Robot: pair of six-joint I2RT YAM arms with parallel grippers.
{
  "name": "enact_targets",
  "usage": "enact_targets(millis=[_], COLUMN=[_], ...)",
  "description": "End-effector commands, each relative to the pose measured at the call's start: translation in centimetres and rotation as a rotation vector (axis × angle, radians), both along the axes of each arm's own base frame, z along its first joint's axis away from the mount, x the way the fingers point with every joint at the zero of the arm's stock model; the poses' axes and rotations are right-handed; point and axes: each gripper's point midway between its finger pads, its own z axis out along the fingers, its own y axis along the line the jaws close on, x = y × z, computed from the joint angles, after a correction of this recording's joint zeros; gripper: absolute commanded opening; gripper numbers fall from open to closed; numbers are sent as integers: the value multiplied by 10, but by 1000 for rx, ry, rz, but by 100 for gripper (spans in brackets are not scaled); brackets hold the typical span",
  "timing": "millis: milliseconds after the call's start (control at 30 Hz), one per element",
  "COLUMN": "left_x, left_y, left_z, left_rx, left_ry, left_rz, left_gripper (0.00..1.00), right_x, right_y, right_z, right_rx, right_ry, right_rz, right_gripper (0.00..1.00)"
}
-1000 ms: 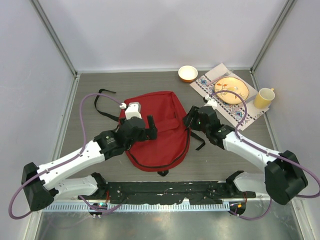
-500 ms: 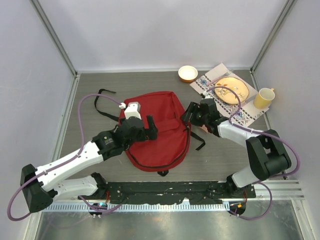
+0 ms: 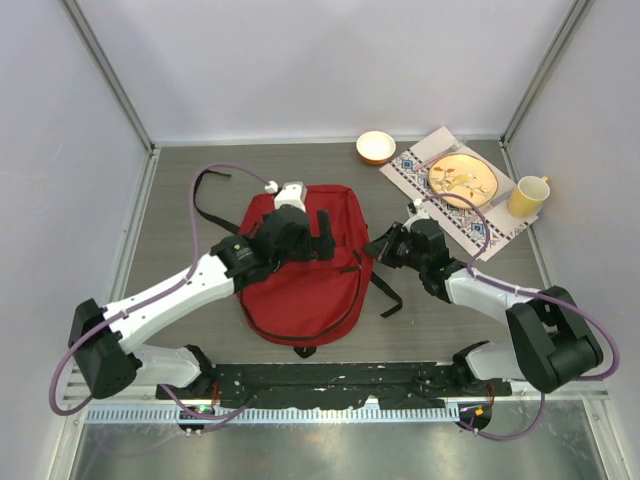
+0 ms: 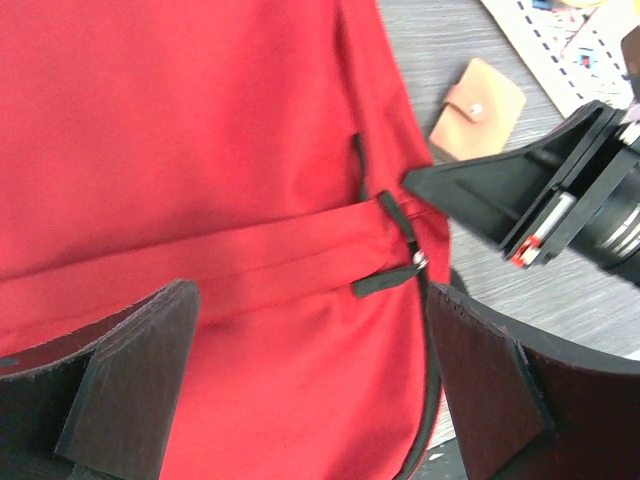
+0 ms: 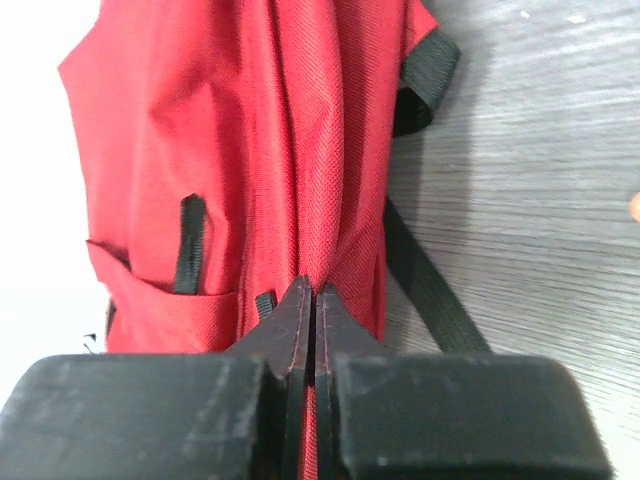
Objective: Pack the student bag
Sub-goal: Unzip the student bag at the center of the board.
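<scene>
The student bag (image 3: 290, 290), a soft red backpack with black straps, lies flat mid-table. My left gripper (image 3: 320, 236) hovers open over its upper right part. In the left wrist view its fingers (image 4: 130, 375) straddle the red fabric (image 4: 200, 150) without touching it, and a dark zipper pull (image 4: 388, 281) lies just ahead. My right gripper (image 3: 378, 248) is at the bag's right edge. In the right wrist view it (image 5: 315, 292) is shut, pinching a raised fold of the red cloth (image 5: 310, 150). A black strap (image 5: 430, 290) trails on the table beside it.
A tan snap wallet (image 4: 478, 108) lies on the table right of the bag. At the back right sit an orange bowl (image 3: 375, 146), a patterned placemat (image 3: 412, 168) bearing a yellow plate (image 3: 463, 178), and a yellow cup (image 3: 527, 195). Black straps (image 3: 210, 205) spread left of the bag.
My right gripper has closed on the bag's right edge. The left arm has swung up and right over the bag, still open. The bag has shifted a little to the left.
</scene>
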Motion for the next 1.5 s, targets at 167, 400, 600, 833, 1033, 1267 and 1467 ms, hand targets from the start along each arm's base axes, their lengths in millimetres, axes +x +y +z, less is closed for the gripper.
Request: enact_targets(millis=[167,400,600,833,1033,1267,1467], left_x=[36,36,41,47,52,57,57], left_y=[-73,-81,-84,-82,-84,-87,-87], left_z=[19,-4,-16,-31,-39,-48,-54], left_rx=[-10,5,40,117,134,163,179], left_ry=[3,66,79,111,118,130,142], left_rz=[-155,-163,-165,-151,-136,-132,-132], left_gripper=[94,72,58,53,48,40,27], right_x=[0,-4,-4,-4,-4,-5,-6], right_y=[15,15,18,21,24,23,22], right_z=[59,68,74,79,85,88,87], right_rx=[93,100,101,105,104,93,85], right_ry=[-162,-181,-197,-204,-221,-229,-228], right_rz=[16,14,24,32,42,45,38], right_gripper=[1,1,1,1,1,1,1])
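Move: The upper black tab on the bag's right side, at the pocket seam, lies about 8 cm to the left hand's right, 5 cm ahead and 10 cm below. The right fingertips pinching the bag's edge are some 4 cm right of the tab, and the main zipper's black pull about 6 cm back from it. The tan wallet is roughly 25 cm right and 9 cm ahead of the left hand. From the right hand the tab is 5 cm left, 2 cm ahead, about level. Still pinching the bag's right edge, the right hand raises it about 4 cm and then holds nearly steady. The left hand swings right and somewhat forward, rises slightly, then sinks some 8 cm beside the right fingertips, tipping down and turning a little clockwise while its wide-open fingers narrow to about a third around the upper black tab. No grip on the tab can be made out. ##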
